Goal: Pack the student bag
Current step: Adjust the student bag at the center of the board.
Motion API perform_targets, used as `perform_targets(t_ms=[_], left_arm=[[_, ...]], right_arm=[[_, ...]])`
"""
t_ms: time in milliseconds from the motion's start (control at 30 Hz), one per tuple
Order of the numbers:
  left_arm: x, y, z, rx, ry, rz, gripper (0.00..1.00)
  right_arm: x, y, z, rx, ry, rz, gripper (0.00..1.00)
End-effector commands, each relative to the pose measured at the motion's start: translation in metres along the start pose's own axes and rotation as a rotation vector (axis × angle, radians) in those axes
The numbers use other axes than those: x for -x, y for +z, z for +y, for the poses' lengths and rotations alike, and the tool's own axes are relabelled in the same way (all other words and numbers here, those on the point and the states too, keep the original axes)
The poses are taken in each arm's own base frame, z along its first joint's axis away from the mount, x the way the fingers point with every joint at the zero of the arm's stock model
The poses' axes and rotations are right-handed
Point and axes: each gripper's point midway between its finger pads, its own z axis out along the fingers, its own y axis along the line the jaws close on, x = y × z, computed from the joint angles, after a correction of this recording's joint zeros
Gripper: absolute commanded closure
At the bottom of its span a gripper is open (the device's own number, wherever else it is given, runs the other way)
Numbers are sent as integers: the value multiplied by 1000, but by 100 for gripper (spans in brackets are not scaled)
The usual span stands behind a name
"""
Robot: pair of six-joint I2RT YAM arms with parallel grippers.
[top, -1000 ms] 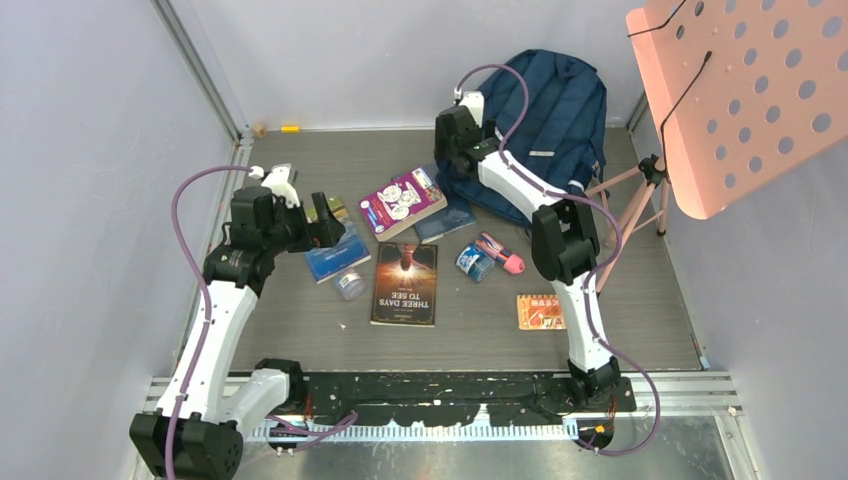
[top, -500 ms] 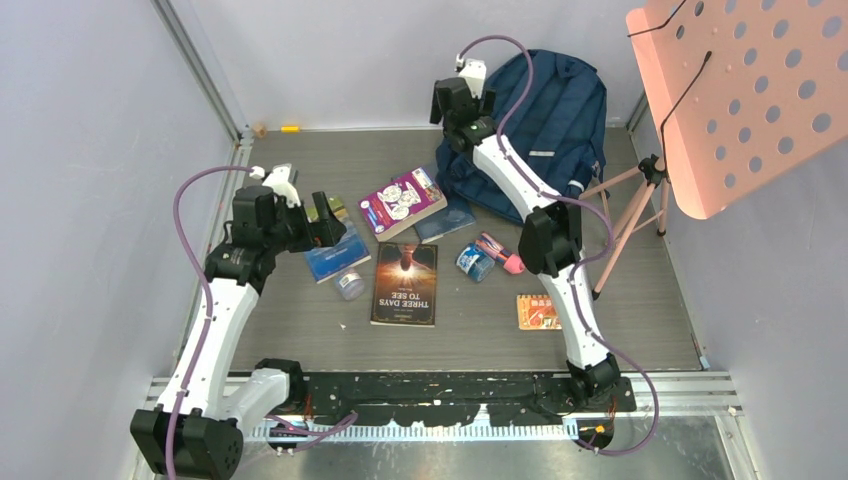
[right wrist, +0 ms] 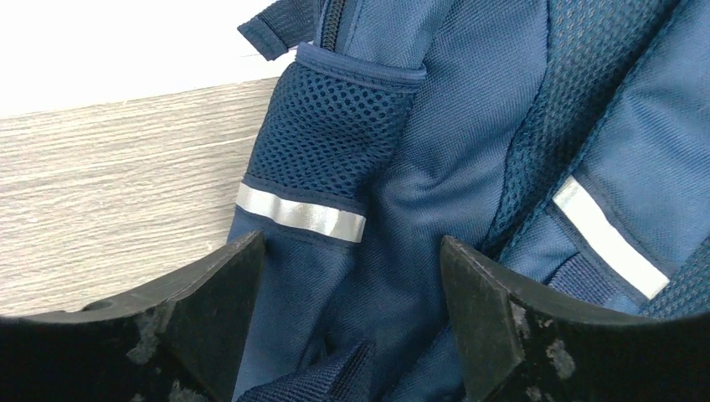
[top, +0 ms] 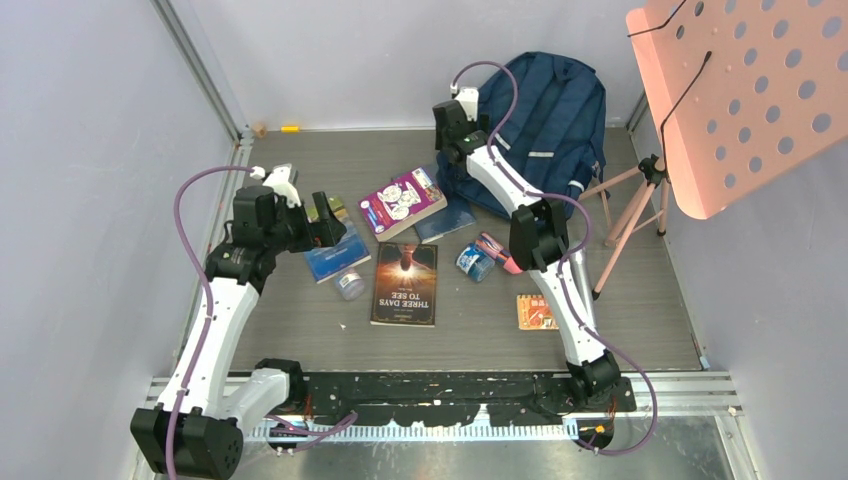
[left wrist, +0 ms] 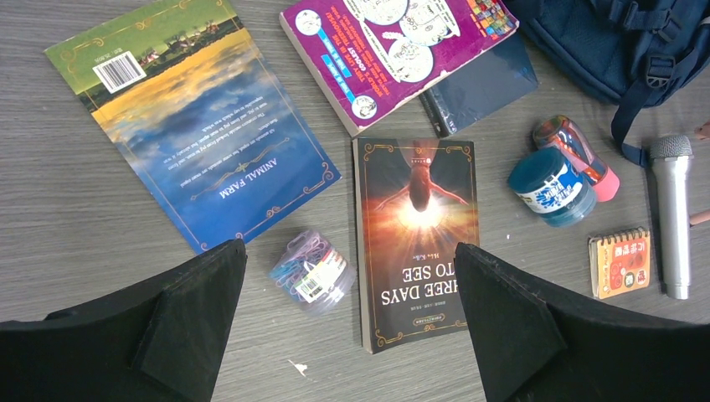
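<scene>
The student bag (top: 560,115) is a navy backpack lying at the back of the table against the wall, straps up. In the right wrist view its mesh side pocket (right wrist: 339,126) with a reflective stripe (right wrist: 300,212) shows left of centre. My right gripper (top: 451,112) hovers at the bag's left edge, open. Its jaws (right wrist: 352,241) stand wide either side of navy fabric without pinching it. My left gripper (top: 325,220) hangs open over the books at the left, holding nothing. Below its jaws (left wrist: 350,245) lies a clear box of paper clips (left wrist: 311,270).
On the table lie a blue "Animal Farm" book (left wrist: 201,134), a purple comic book (left wrist: 402,42), a dark notebook (left wrist: 481,84), "Three Days to See" (left wrist: 419,234), a blue jar (left wrist: 548,186), a pink-capped tube (left wrist: 578,155) and a small orange notepad (left wrist: 619,264). A tripod (top: 630,215) with a pink perforated board (top: 740,90) stands at the right.
My right arm has shifted a little, lowering its gripper slightly at the bag's left edge. The left arm has not moved.
</scene>
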Motion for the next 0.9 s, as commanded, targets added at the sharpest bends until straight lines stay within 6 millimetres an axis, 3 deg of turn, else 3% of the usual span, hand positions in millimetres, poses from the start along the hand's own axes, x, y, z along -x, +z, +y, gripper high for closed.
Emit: perform_targets(t_ms=[0, 33, 100, 133, 233, 367, 400, 433, 633, 667, 867], left_arm=[[7, 3, -3, -19, 6, -26, 2], [7, 3, -3, -19, 7, -25, 2], [7, 3, -2, -15, 7, -25, 2], [6, 3, -2, -12, 7, -24, 2], [6, 3, -1, -7, 8, -25, 2], [6, 3, 0, -4, 9, -24, 2], [6, 4, 0, -4, 9, -24, 2], [6, 3, 0, -6, 10, -25, 2], [10, -1, 0, -3, 18, -52, 2], [11, -2, 0, -2, 20, -58, 2], [13, -4, -3, -16, 22, -67, 2]], right_arm=[[21, -3, 8, 30, 5, -57, 26], [23, -1, 14, 64, -12, -69, 42], [28, 0, 20, 94, -22, -86, 64], [29, 0, 20, 98, -25, -90, 67], [43, -6, 21, 111, -34, -115, 94], [71, -26, 18, 136, -21, -155, 100], [89, -38, 16, 150, -10, -183, 100], [89, -40, 19, 173, -13, -188, 100], [152, -102, 19, 321, -25, -319, 100], [171, -123, 15, 350, -15, -360, 100], [204, -169, 13, 457, -15, -431, 100]])
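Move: Around the right hand's open fingers lies a fold at the student bag's left edge, with the bag's middle about 12 cm to the right and 4 cm back, slightly lower. On the table some 10 cm below, the purple book lies about 17 cm left and 18 cm back, and the dark blue book about 8 cm left and 17 cm back. From the left hand, the bag's middle is roughly 30 cm ahead, 44 cm right and 13 cm down. Closing almost fully on the cloth at the bag's left edge by the side pocket, the right fingers pinch the fold, while the hand edges barely a centimetre forward and left. Keeping that pinch, the hand then lifts about 9 cm, gathering speed, and draws back 3 to 4 cm, swinging some 15 degrees counter-clockwise. ##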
